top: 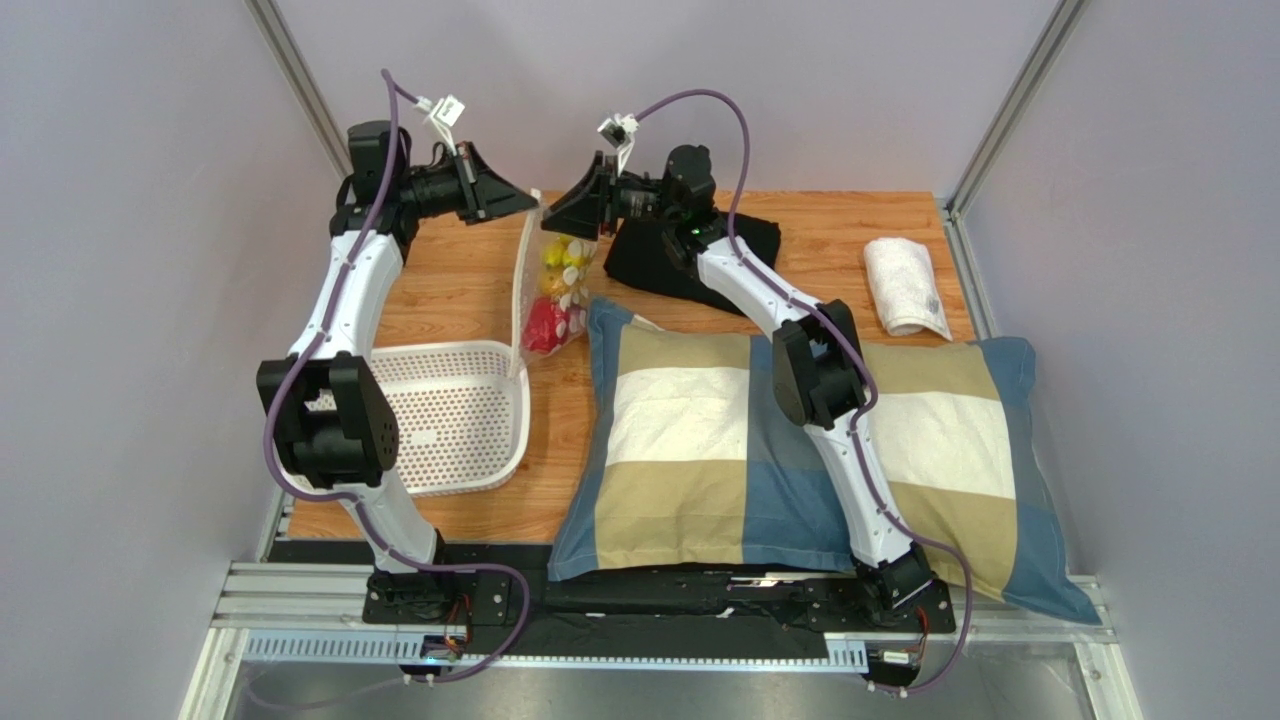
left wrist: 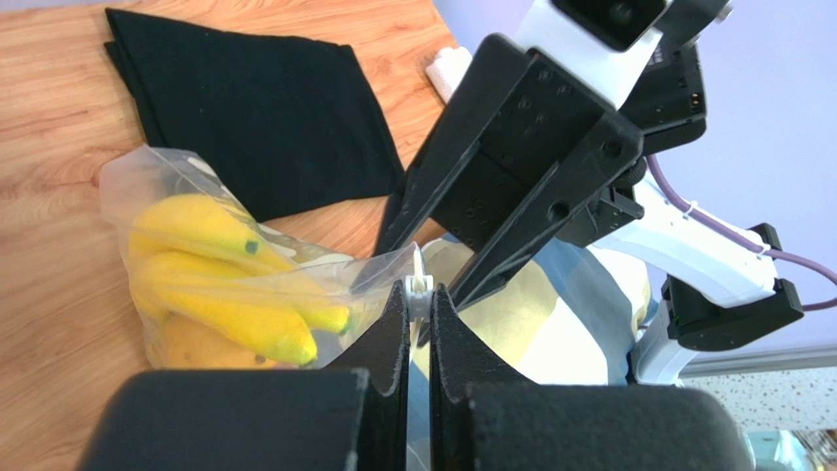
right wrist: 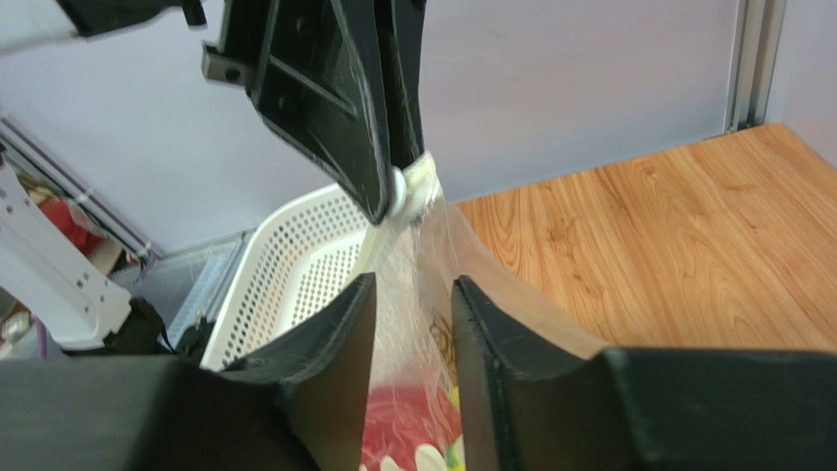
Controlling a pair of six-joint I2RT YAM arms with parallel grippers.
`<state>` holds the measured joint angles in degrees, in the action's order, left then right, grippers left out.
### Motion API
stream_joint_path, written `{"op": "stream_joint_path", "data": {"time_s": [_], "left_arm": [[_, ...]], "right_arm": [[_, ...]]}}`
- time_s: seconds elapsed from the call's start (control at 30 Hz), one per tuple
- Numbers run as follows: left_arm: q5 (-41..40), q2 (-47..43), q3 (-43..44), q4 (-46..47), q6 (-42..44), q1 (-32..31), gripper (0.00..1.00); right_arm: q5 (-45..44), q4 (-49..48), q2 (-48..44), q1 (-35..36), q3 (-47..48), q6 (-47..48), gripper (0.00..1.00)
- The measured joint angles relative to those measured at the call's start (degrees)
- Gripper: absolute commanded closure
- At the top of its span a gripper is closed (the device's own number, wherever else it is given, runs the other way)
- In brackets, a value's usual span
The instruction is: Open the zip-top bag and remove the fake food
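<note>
The zip-top bag hangs off the table between my two grippers at the back centre. Yellow bananas and a red pepper show through it. My left gripper is shut on the bag's white zipper slider at the top edge. My right gripper is open, its fingers standing either side of the bag's film just below the slider, with a gap on both sides. The red pepper lies low in the bag under them. An orange toy food also shows.
A white perforated basket sits at the left. A large checked pillow covers the middle and right front. A folded black cloth lies to the right of the bag, and a rolled white towel at the back right.
</note>
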<state>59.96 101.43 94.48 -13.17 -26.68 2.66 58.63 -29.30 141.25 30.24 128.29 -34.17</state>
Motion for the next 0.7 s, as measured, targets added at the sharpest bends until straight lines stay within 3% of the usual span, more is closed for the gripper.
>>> {"op": "stream_joint_path", "data": {"time_s": [0.4, 0.7], "left_arm": [[4.2, 1.1, 5.2, -6.9, 4.5, -0.6, 1.0], [5.5, 1.6, 6.6, -12.0, 7.9, -1.8, 1.0]], "right_arm": [[5.0, 12.8, -1.0, 0.3, 0.9, 18.8, 0.4], [5.0, 19.3, -1.2, 1.3, 2.4, 27.9, 0.36]]}}
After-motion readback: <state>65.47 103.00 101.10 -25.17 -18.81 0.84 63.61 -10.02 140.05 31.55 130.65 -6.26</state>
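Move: The left fingers still pinch the bag's white slider at the seal; from the opening right hand, that slider is about 3 cm left, 1 cm ahead and 3 cm above. The food-filled body of the bag lies some 2 cm ahead of the right hand and straight below, 17 cm down. From the left hand it is about 3 cm ahead, 2 cm right and 20 cm down. From the right hand, the black cloth is 21 cm right and 7 cm ahead, the white basket 13 cm left and 18 cm back. Lower the right gripper about 3 cm beside the bag, easing back a little, and open its fingers wider as you roll the wrist some 15 degrees, far side rising, and dip the fingertips slightly. Meanwhile keep the left pinch on the bag's slider and draw it about 3 cm back and to the right, rising slightly, turning that hand a little clockwise. ##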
